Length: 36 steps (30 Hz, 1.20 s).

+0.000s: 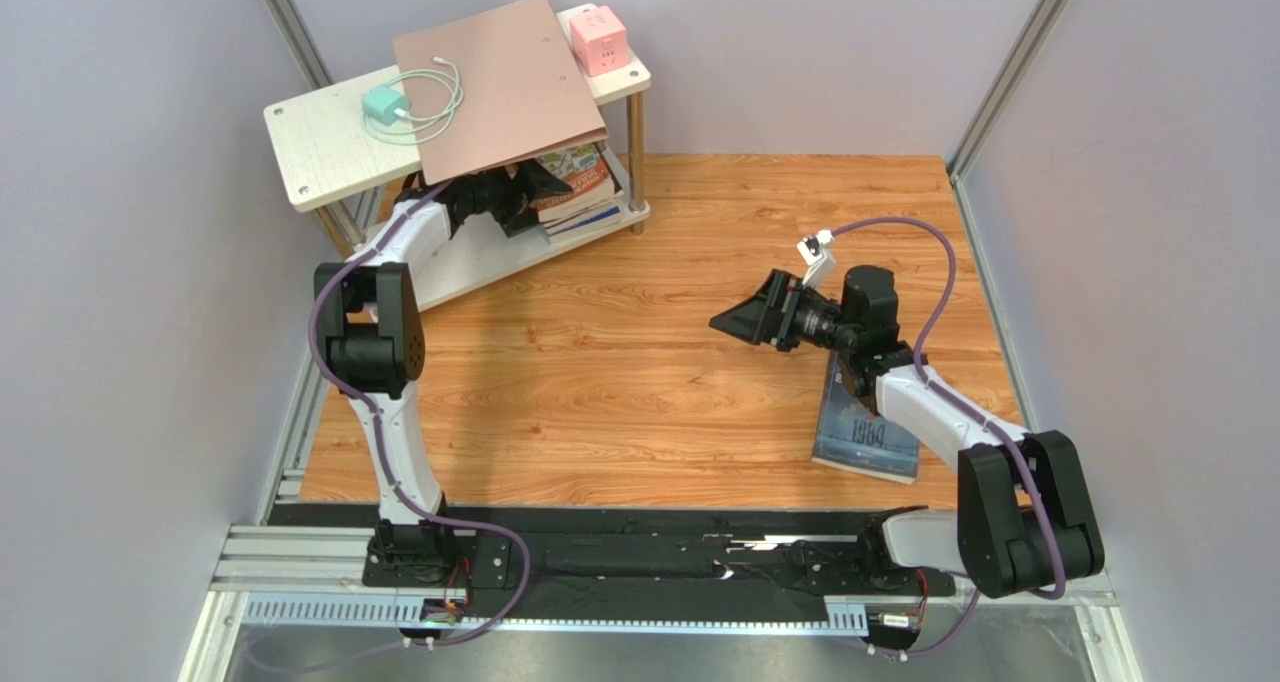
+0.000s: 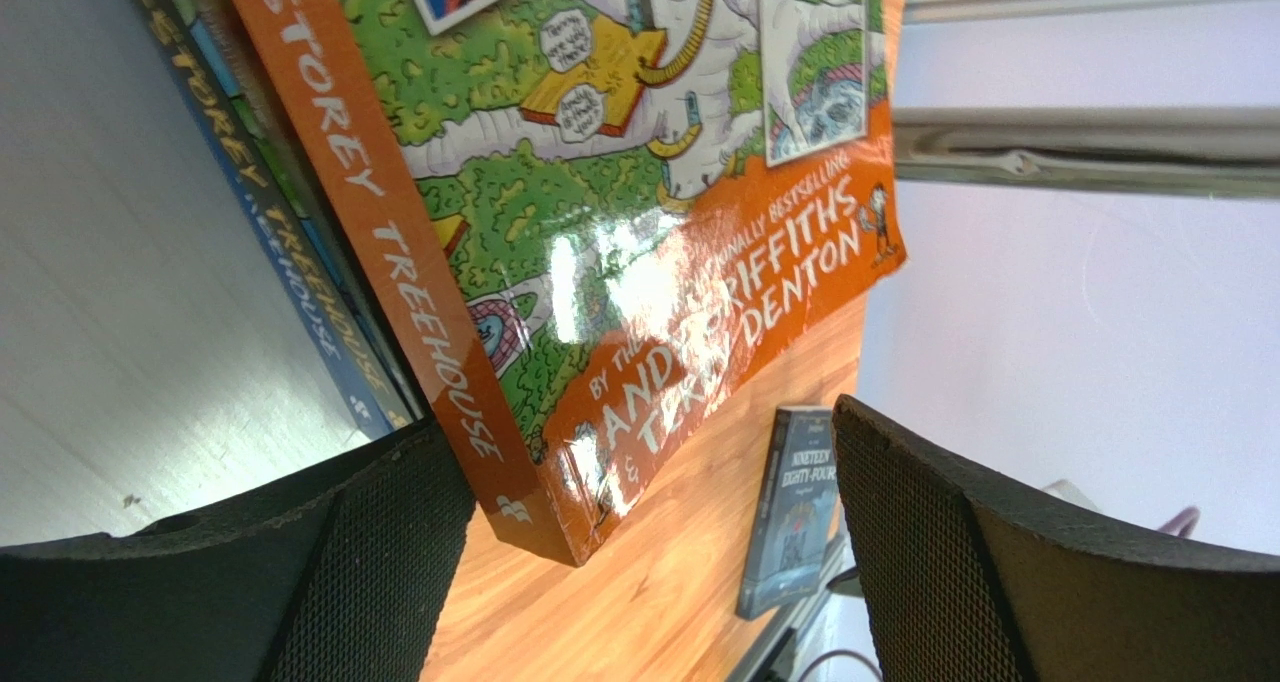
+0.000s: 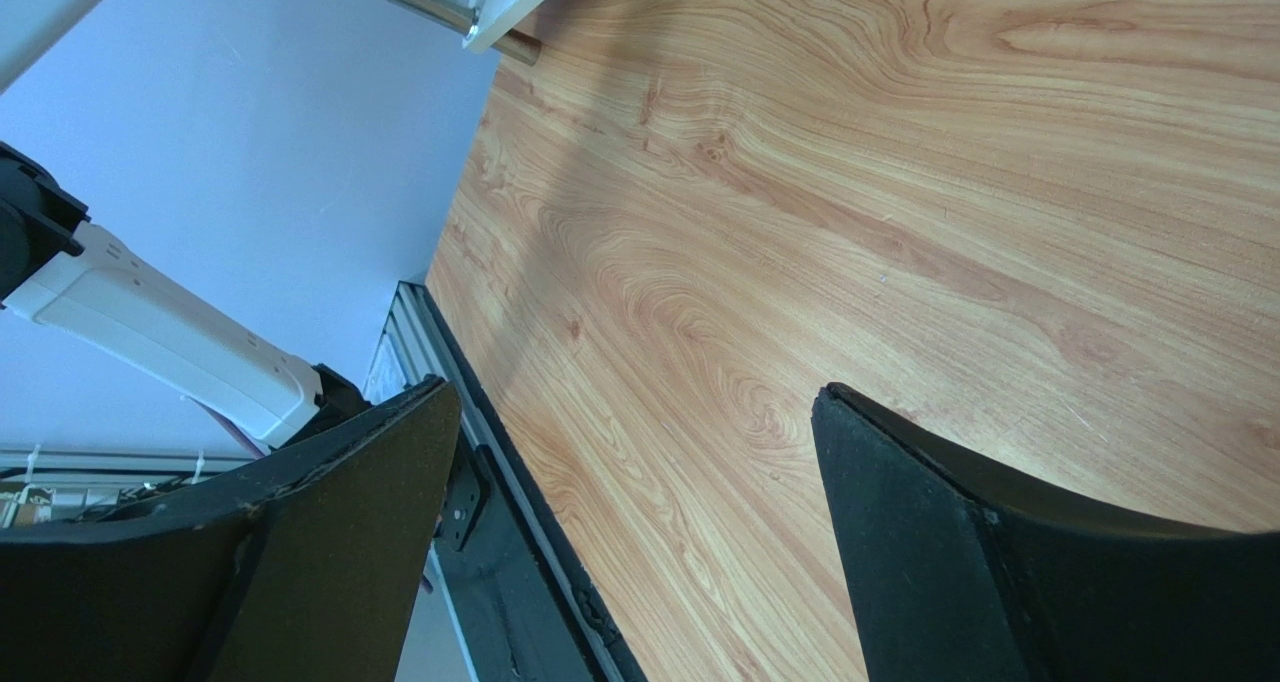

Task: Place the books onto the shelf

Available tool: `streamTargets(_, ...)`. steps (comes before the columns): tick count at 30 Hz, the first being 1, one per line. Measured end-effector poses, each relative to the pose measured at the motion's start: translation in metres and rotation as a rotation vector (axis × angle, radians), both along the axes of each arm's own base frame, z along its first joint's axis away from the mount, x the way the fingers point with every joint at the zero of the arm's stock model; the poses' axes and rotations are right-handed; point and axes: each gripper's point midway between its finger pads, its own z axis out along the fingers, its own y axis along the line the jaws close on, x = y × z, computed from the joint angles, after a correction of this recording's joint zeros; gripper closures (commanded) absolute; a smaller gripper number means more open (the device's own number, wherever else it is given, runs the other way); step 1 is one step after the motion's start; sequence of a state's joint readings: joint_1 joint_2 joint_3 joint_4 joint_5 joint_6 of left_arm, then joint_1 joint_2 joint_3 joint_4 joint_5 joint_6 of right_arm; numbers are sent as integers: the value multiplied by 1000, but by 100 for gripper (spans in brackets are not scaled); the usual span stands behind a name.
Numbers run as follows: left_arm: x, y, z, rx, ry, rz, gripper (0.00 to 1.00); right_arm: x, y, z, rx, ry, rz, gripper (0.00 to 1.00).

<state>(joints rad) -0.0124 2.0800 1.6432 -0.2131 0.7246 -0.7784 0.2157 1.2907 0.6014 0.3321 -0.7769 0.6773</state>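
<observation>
The shelf [image 1: 323,135] stands at the back left, and a stack of books [image 1: 583,187] lies on its lower board [image 1: 481,262]. My left gripper [image 1: 504,195] reaches in under the top board, right by that stack. In the left wrist view an orange Treehouse book [image 2: 631,217] lies on top of blue ones [image 2: 286,277]. Its corner pokes between my open left gripper's [image 2: 639,424] jaws, ungripped. The grey-blue 1984 book [image 1: 864,430] lies on the floor beneath my right arm. My right gripper [image 1: 744,322] hovers open and empty over bare floor [image 3: 902,232].
A pinkish-brown board [image 1: 504,90], a teal charger [image 1: 383,108] with a white cable and a pink socket cube [image 1: 598,37] sit on the shelf's top. Grey walls close in both sides. A black rail [image 1: 676,555] runs along the near edge.
</observation>
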Motion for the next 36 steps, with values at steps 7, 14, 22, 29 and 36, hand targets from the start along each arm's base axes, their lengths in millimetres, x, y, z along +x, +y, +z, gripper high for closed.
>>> streamTargets(7, -9, 1, 5, -59, -131, -45, 4, -2, 0, -3, 3, 7, 1, 7)
streamTargets(14, -10, 4, 5, -59, -139, -33, 4, -2, 0, -3, 3, 7, 1, 7)
streamTargets(22, -40, 29, -47, 94, 52, 107, 4, -1, 1, -1, 10, 1, 1, 7)
streamTargets(29, -45, 38, -44, 148, 22, 146, 4, -1, 1, -1, 11, 1, 2, 7)
streamTargets(36, -65, 26, -54, 144, 3, 112, 4, -1, 1, -1, 11, 1, 4, 6)
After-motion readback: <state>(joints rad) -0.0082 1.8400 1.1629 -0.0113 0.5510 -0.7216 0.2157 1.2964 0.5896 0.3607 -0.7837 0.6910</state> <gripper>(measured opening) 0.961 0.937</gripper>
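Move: Ahead of the open left hand lies the orange Treehouse book on top of the stack, its middle about 7 cm farther out, 4 cm to the right and some 2 cm lower. The shelf's near right post stands roughly 14 cm to this hand's right and 1 cm ahead; the bare part of the lower shelf lies about 12 cm left, 4 cm back and 8 cm below. From the right hand, the orange book is some 28 cm ahead, 26 cm left and 3 cm lower. Coming free of the orange book's near spine corner, the left hand first eases back about 1 cm with its fingers tipping up some 8 degrees. It then drops about 5 cm while drawing back and left, away from the stack, tips down again and turns slightly counter-clockwise. A last short pull takes it back to about 6 cm in all and a little to the right, fingers wide open throughout. ##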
